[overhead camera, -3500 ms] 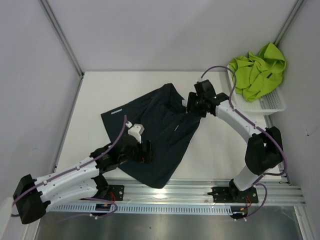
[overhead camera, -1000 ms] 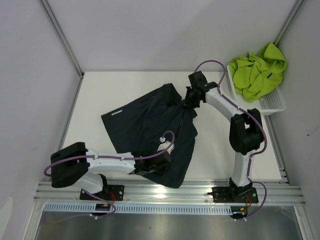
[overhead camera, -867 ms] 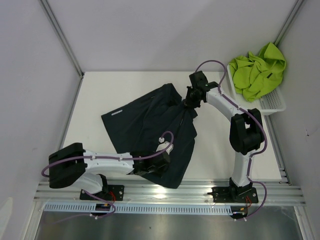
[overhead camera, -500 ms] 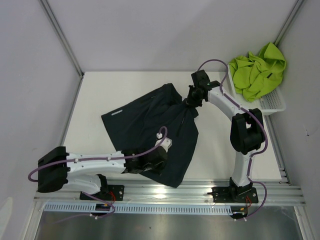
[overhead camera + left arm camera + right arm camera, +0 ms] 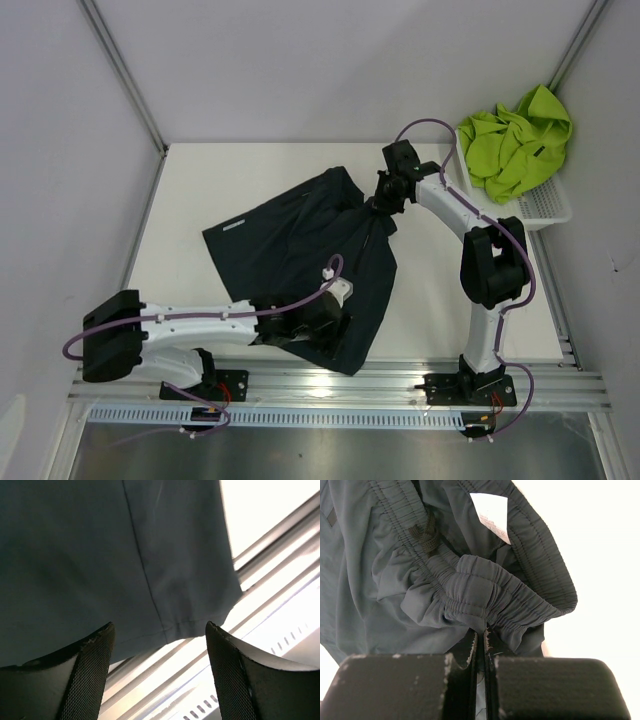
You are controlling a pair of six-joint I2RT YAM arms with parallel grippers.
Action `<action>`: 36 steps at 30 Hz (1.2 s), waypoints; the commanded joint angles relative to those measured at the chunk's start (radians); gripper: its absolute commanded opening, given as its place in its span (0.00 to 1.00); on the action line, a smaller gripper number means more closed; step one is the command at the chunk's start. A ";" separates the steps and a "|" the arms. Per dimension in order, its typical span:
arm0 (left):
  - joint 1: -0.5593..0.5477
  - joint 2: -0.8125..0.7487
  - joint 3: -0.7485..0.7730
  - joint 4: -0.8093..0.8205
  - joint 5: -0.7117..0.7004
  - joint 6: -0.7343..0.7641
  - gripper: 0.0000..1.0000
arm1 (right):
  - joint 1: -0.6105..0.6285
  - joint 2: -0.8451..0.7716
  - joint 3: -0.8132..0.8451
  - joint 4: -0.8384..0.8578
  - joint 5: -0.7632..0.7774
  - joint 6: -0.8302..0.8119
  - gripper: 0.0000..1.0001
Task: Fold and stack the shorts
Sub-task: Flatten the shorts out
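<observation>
The dark navy shorts [image 5: 290, 250] lie spread on the white table, one leg reaching toward the front edge. My right gripper [image 5: 385, 200] is shut on the bunched elastic waistband [image 5: 485, 592] at the far right of the shorts; in the right wrist view the gripper [image 5: 480, 636] pinches that fold. My left gripper [image 5: 325, 322] hovers open over the near leg. In the left wrist view the left gripper [image 5: 160, 626] has nothing between its fingers [image 5: 90, 665], and the hem [image 5: 190, 625] lies flat below. The lime green shorts [image 5: 515, 140] sit crumpled in the basket.
The white mesh basket [image 5: 548, 208] stands at the back right, against the right wall. A metal rail [image 5: 400, 385] runs along the table's front edge, just beyond the shorts' near leg. Grey walls close in the left, back and right sides.
My left gripper has opened and let go of the near leg of the navy shorts, shifting slightly right. The right gripper stays shut on the waistband, hardly moved.
</observation>
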 commanded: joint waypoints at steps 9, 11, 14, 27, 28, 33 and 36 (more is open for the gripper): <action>-0.047 0.148 0.019 0.047 0.023 -0.023 0.68 | -0.004 -0.004 0.023 0.023 -0.004 -0.006 0.00; -0.058 0.163 0.014 0.050 0.017 -0.031 0.66 | -0.004 -0.004 0.018 0.026 -0.004 -0.003 0.00; -0.067 0.189 0.010 0.055 0.006 -0.039 0.63 | -0.002 -0.004 0.015 0.028 -0.005 0.000 0.00; -0.102 0.251 0.002 0.047 -0.052 -0.074 0.00 | -0.005 -0.015 -0.010 0.040 -0.001 0.013 0.00; -0.104 0.237 0.003 0.040 -0.055 -0.075 0.00 | -0.005 -0.015 -0.008 0.038 -0.001 0.014 0.00; -0.107 0.160 0.016 -0.012 -0.074 -0.072 0.00 | -0.016 -0.015 0.004 0.031 0.007 0.014 0.00; -0.107 0.096 0.048 -0.093 -0.094 -0.063 0.00 | -0.025 -0.012 0.044 -0.009 0.029 0.014 0.00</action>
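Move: The near leg's hem lies under the left gripper, some 2 cm back, 1 cm to the right and 6 cm below it. The hem's right corner is about 5 cm to the right and 5 cm back, at about the same depth. The waistband bunch in the right gripper's fingers is roughly 33 cm ahead, 8 cm right and 4 cm higher. From the right gripper, the hem lies about 35 cm back, 9 cm left and 10 cm below. Lower the open left gripper about 5 cm onto the near leg's hem, easing some 2 cm back and tipping the fingers about 10 degrees steeper. Shut the fingers fully there to pinch the hem while creeping 1 cm right, then begin a slight lift with a drift back to the left. Keep the right gripper still, shut on the waistband. ##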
